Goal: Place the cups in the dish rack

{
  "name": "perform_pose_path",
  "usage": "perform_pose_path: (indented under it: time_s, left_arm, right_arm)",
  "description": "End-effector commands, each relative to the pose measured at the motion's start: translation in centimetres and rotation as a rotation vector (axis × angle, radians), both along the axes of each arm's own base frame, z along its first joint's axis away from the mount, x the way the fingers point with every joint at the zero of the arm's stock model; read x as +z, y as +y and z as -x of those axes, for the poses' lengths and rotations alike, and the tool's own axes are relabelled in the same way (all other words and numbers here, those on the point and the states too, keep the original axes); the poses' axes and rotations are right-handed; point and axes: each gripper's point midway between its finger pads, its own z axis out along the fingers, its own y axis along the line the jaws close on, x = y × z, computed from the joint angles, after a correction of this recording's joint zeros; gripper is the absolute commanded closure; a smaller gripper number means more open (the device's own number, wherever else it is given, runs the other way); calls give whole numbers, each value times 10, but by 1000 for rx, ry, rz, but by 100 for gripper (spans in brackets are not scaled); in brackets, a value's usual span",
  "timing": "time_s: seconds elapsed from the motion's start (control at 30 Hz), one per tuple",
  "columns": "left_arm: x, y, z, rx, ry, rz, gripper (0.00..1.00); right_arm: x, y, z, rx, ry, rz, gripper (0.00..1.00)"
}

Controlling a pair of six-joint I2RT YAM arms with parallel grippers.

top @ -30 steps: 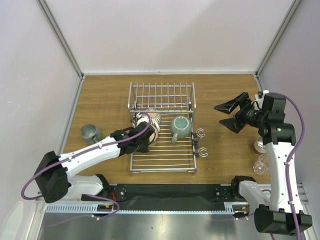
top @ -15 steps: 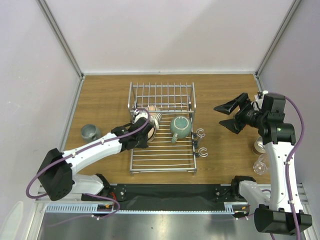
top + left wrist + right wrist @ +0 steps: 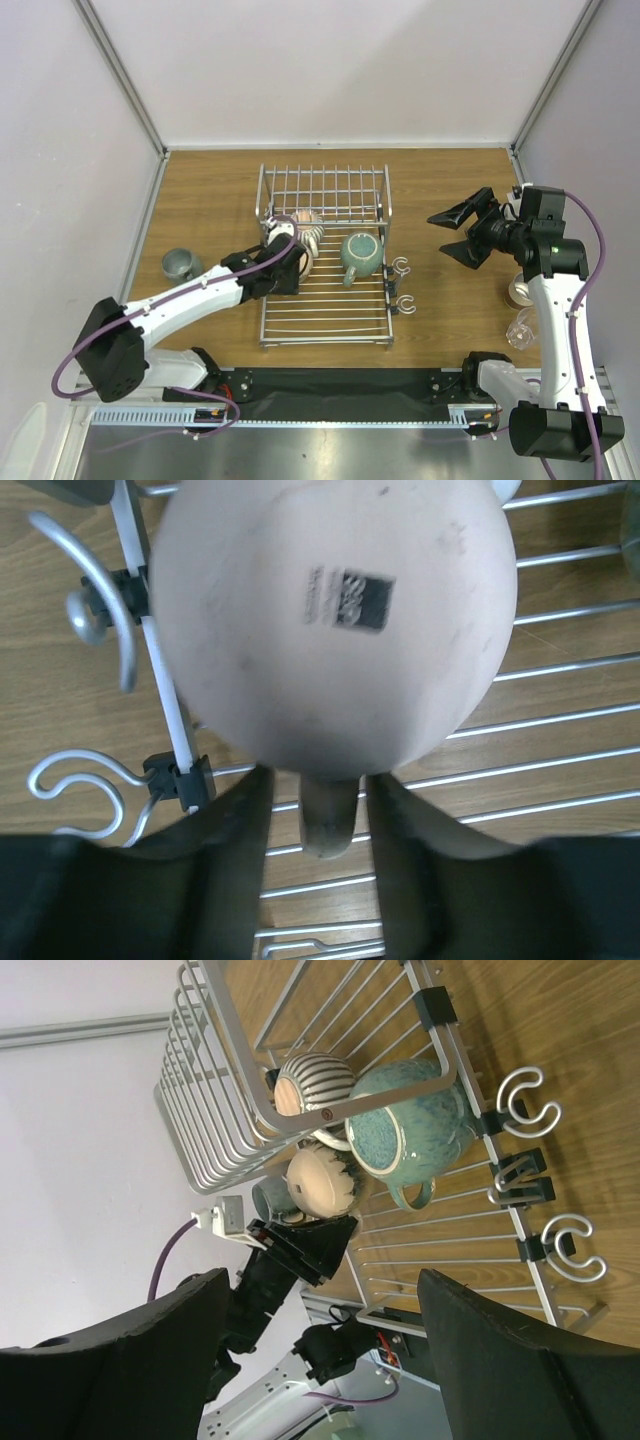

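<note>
The dish rack stands mid-table. A smooth beige cup with a dark, jagged glaze edge lies on the rack's slats at the left. Its handle sits between my left gripper's fingers with a gap on each side, so the gripper is open. A ribbed cup lies under the raised back section. A teal-green mug rests in the rack to the right. My right gripper hovers wide open and empty, right of the rack. A grey cup stands on the table at the left.
A beige cup and a clear glass stand at the table's right edge beside my right arm. Small hooks stick out from the rack's right side. White walls close in the table on three sides.
My left arm carried the smooth beige cup toward the back of the rack, and its jaws then spread off the handle. The right gripper has hardly moved.
</note>
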Motion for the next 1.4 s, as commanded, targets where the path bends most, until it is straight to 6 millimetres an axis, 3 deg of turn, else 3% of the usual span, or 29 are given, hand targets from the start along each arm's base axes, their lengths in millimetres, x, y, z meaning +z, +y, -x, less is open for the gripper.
perform_pose_path:
  time_s: [0.0,0.23,0.37,0.5,0.67,0.8,0.83,0.9,0.93,1.0,1.03,1.1,1.13,1.23,1.3,1.33,1.37]
  left_arm:
    - [18,0,-7,27,-58,56,51]
    - [45,-2,2,-23,-104,138,24]
    - [69,-5,11,-67,-139,215,16]
    - [97,-1,27,-101,-186,306,19]
    - [126,31,50,-64,-259,353,25]
    - [164,60,69,-21,-366,436,29]
    - [178,67,69,6,-407,455,29]
    - [186,80,70,64,-423,440,29]
    - [200,85,68,114,-434,453,28]
    - [199,102,62,198,-415,345,24]
    - [212,99,52,218,-406,300,22]
    - [223,113,41,294,-426,216,20]
    - [240,119,32,344,-458,208,19]
    - [263,141,12,463,-522,187,19]
    - [262,143,0,471,-493,198,19]
    - [256,165,-9,559,-470,173,19]
    - [242,168,-21,578,-410,160,19]
  right_arm:
    - [16,-2,1,5,-64,21,17]
    - [8,-7,0,-4,-49,67,17]
    - [6,-18,-5,-20,-40,143,16]
    - [7,-19,-9,-21,-44,155,16]
    - [7,-20,-13,-24,-52,160,17]
    - [6,-19,-13,-12,-50,160,17]
    - [5,-18,-13,-8,-49,161,17]
    - [5,-17,-13,-1,-51,164,17]
    - [5,-15,-13,8,-57,165,17]
    - [6,-11,-14,19,-59,165,18]
    - [8,-9,-15,24,-65,165,18]
    - [7,0,-14,49,-65,164,18]
    - [7,1,-16,47,-66,161,18]
    - [4,22,-10,110,-60,153,18]
    - [3,34,-6,146,-66,152,18]
    - [3,37,-5,154,-65,147,18]
    - [3,41,-4,166,-67,146,18]
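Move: Off to the left hand's left, about 25 cm away and some 5 cm farther out, the grey cup stands on the table, its middle roughly 4 cm lower. The beige cup whose handle sits between the loosening fingers has its body about 6 cm ahead and 1 cm right; the striped cup is 12 cm ahead, 4 cm right, and the teal cup 6 cm ahead, 15 cm right. From the right hand, the grey cup lies about 55 cm left, 3 cm farther out and 24 cm below. Opening wide from around the beige cup's handle, the left fingers come free as the hand climbs some 25 cm, drawing back about 7 cm on the way and then forward again while swinging roughly 14 cm left, off the rack to the grey cup's side. The wrist tips the fingers up and turns counter-clockwise, nearly 30 degrees each. The right hand, empty and open, eases right, then about 5 cm left towards the rack. ##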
